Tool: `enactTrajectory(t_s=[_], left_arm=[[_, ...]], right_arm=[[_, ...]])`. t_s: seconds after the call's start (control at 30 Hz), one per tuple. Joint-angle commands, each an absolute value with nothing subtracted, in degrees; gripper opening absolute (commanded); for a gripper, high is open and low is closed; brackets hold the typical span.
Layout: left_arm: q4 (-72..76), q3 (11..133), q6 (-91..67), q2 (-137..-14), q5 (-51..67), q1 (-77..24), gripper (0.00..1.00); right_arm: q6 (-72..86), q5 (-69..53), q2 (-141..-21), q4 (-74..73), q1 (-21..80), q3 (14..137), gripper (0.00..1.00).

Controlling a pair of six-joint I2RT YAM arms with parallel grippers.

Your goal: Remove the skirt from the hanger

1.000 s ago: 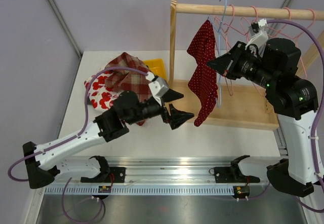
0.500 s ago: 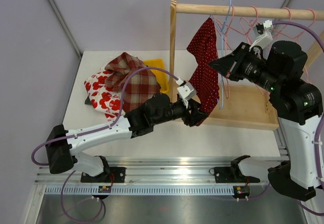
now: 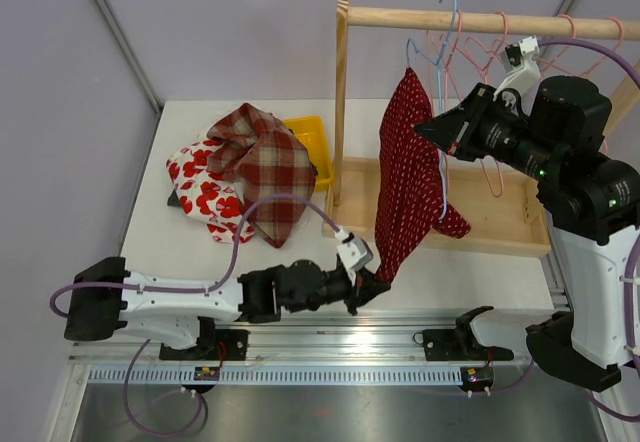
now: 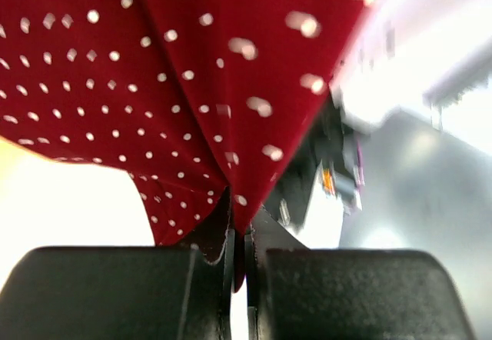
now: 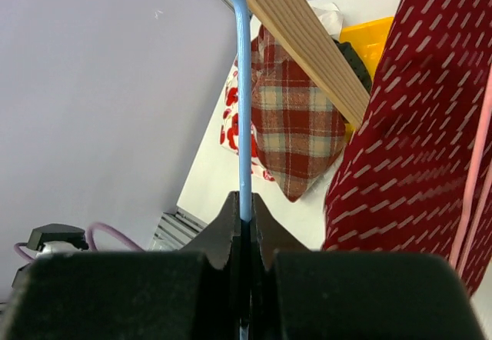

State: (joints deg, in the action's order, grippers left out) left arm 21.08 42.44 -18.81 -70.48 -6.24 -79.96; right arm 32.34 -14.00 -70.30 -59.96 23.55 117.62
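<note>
The red white-dotted skirt (image 3: 405, 172) hangs from a blue hanger (image 3: 441, 22) on the wooden rail (image 3: 480, 22). Its lower corner is stretched down toward the near edge of the table. My left gripper (image 3: 372, 284) is low over that edge, shut on the corner. In the left wrist view the skirt (image 4: 154, 86) fills the top and its hem is pinched in my left gripper (image 4: 240, 240). My right gripper (image 3: 440, 127) is beside the skirt's upper right, shut on the hanger wire. The right wrist view shows the blue hanger (image 5: 243, 125) clamped in my right gripper (image 5: 244, 209), with the skirt (image 5: 415, 140) at the right.
A plaid garment (image 3: 265, 157), a white cloth with red hearts (image 3: 200, 192) and a yellow bin (image 3: 310, 142) lie at the table's back left. Several pink hangers (image 3: 490, 47) hang on the rail to the right. The rack's wooden base (image 3: 500, 222) lies under the skirt.
My left gripper reached right to the skirt's hem, shut on it, and drew it down toward the near edge. The skirt now hangs stretched. My right gripper keeps its hold on the hanger.
</note>
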Motion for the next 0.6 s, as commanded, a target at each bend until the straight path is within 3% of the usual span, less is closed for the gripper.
enactTrajectory(t_s=[0.0,0.17,0.3,0.57], left_arm=[[22.0,32.8,-25.1,-68.8,-15.4,-87.2,0.0],[23.0,23.5,-32.8,-68.2,-17.7,-94.0,0.0],[17.9,23.0,-33.2,-65.3,-20.6,-95.8,0.0],[-9.4,39.9,-21.0,-52.5,-38.2,-93.4,0.0]], right_arm=[[28.9,-11.2,-71.9,-52.6,23.7,124.2,0.0],[28.4,-10.9,-74.0,-52.6,23.7,126.6,0.0],[28.6,-11.1,-75.3,-51.9,23.7,126.3,0.0],[29.9,-11.5,-75.4,-48.3,23.7,120.0,0.0]])
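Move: The left fingers already hold the polka-dot skirt's lower end; the pile of removed clothes lies roughly 37 cm ahead of them, 34 cm left and 19 cm lower. The light-blue hanger is about 15 cm ahead, 7 cm right and 24 cm up. The right hand already grips that hanger; the wooden rail is some 13 cm ahead of it, straight in line, 8 cm higher, and the skirt's middle about 3 cm back, 4 cm left, 12 cm below. Still pinching the skirt's lower end, the left fingers drag it quickly down some 15 cm, also left and back, away from the blue hanger, then swing up about 5 cm and a little forward while drifting left, the hand's left side rising about 20 degrees. The right hand keeps its pinch on the hanger and eases about 3 cm forward towards the rail. ##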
